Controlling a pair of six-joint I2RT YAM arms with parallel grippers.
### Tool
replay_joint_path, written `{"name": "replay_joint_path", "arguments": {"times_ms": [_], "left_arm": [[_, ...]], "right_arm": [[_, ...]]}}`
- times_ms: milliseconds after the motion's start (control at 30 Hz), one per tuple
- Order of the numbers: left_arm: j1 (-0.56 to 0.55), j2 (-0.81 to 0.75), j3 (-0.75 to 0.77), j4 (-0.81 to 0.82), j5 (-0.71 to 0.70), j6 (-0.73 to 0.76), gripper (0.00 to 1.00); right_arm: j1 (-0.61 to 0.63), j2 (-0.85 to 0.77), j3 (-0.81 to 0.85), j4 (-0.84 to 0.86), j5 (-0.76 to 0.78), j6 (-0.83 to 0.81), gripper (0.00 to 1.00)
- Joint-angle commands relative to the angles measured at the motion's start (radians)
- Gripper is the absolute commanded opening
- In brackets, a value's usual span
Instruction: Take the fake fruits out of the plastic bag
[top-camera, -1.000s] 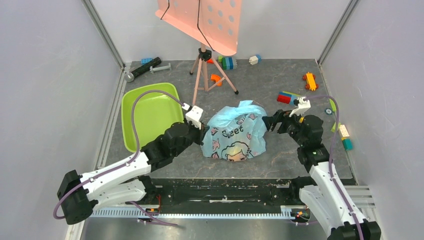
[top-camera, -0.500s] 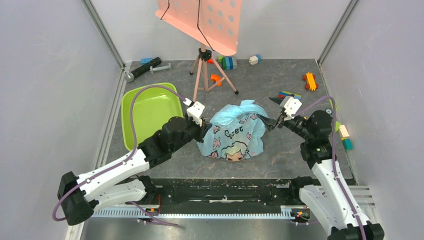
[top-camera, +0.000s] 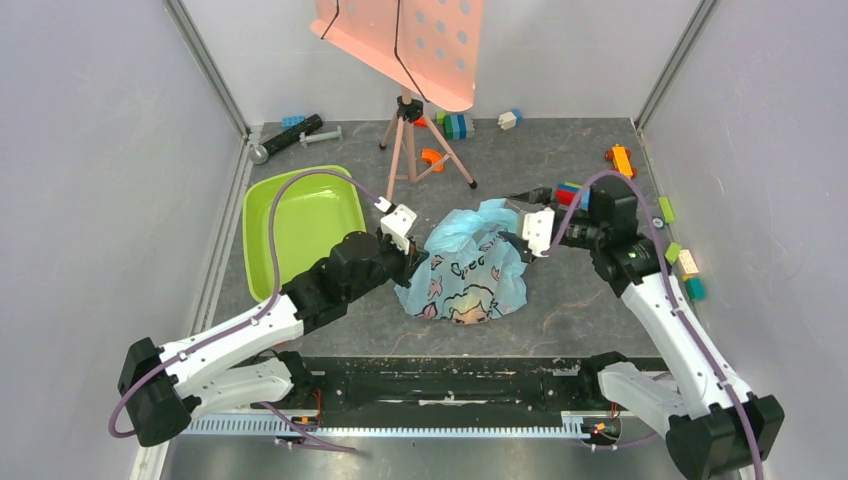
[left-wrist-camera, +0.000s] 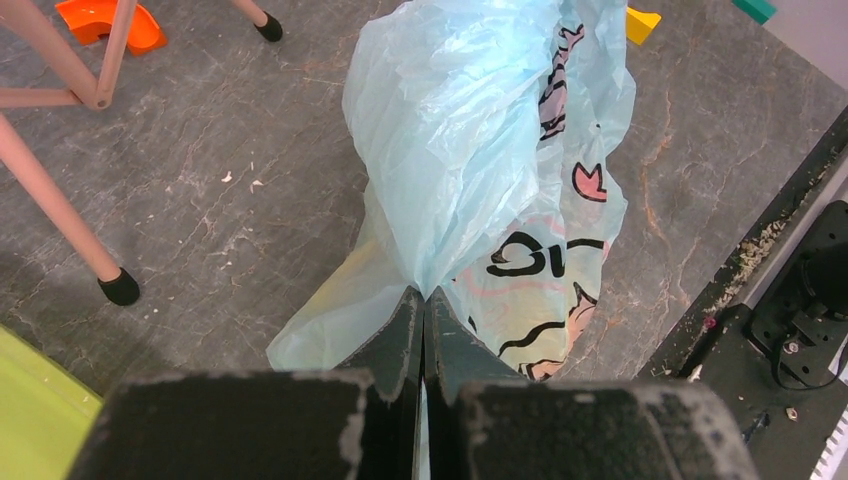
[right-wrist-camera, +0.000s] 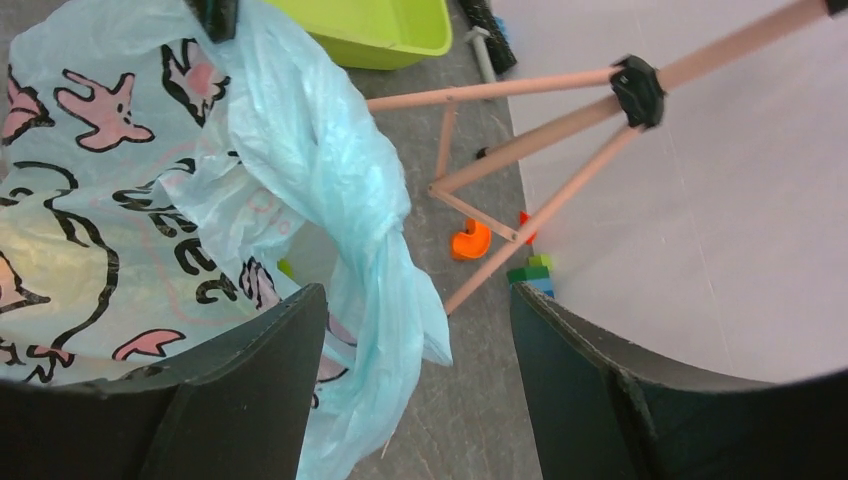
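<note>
The plastic bag (top-camera: 468, 268), light blue with a cartoon face, sits bulging at the table's middle. My left gripper (top-camera: 414, 258) is shut on the bag's left edge; in the left wrist view its jaws (left-wrist-camera: 424, 296) pinch a fold of the film. My right gripper (top-camera: 522, 226) is at the bag's upper right, open. In the right wrist view its wide jaws (right-wrist-camera: 415, 300) straddle a twisted blue strip of the plastic bag (right-wrist-camera: 330, 170) without pressing it. The fake fruits are mostly hidden inside; only a green sliver (right-wrist-camera: 286, 268) shows in the bag's mouth.
A lime-green tub (top-camera: 300, 225) lies left of the bag. A pink tripod stand (top-camera: 407, 140) with an orange piece (top-camera: 432, 158) by its feet stands behind. Toy bricks (top-camera: 572, 192) and an orange toy (top-camera: 622, 160) lie at the back right, and further bricks (top-camera: 688, 262) along the right wall.
My right arm swung from the bag's right side round to its back right, over the bag's top, and its jaws narrowed slightly. The left gripper shifted a little up and right, still holding the bag.
</note>
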Motion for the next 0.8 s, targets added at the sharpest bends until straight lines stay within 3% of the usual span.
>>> {"name": "replay_joint_path", "arguments": {"times_ms": [0,300,633,767], "left_arm": [[0.004,-0.004,0.049,0.036,0.029,0.043,0.02],[0.004,-0.015,0.039,0.036,0.032,0.046,0.02],[0.004,-0.034,0.030,0.036,0.024,0.051,0.02],[0.004,-0.041,0.027,0.036,0.019,0.052,0.02]], "right_arm": [[0.068,0.066,0.098,-0.144,0.041,-0.185,0.70],[0.133,0.143,0.105,-0.114,0.179,-0.178,0.62],[0.141,0.184,0.108,-0.112,0.310,-0.159,0.45],[0.143,0.193,0.107,-0.118,0.325,-0.149,0.31]]}}
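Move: The bag's loose rim on the right, which the open right fingers will shut on, lies about 3 cm ahead of that hand, 2 cm to its left and some 7 cm below. The left gripper's pinched rim is roughly 20 cm left of the right hand, 4 cm nearer the base and 7 cm lower; the bag's body is about 12 cm left, 4 cm back and 20 cm below. From the left hand, that loose rim is about 11 cm ahead and 19 cm right, level. The left hand keeps its pinch on the bag's rim and stays in place, while the right hand brings its fingers down around the loose rim, sinking about 6 cm, first edging left, then forward some 3 cm with a slight drift back to the right. Its fingertips tip down about 15 degrees and close by roughly half, one on either side of the plastic; whether they touch it yet can't be seen. ##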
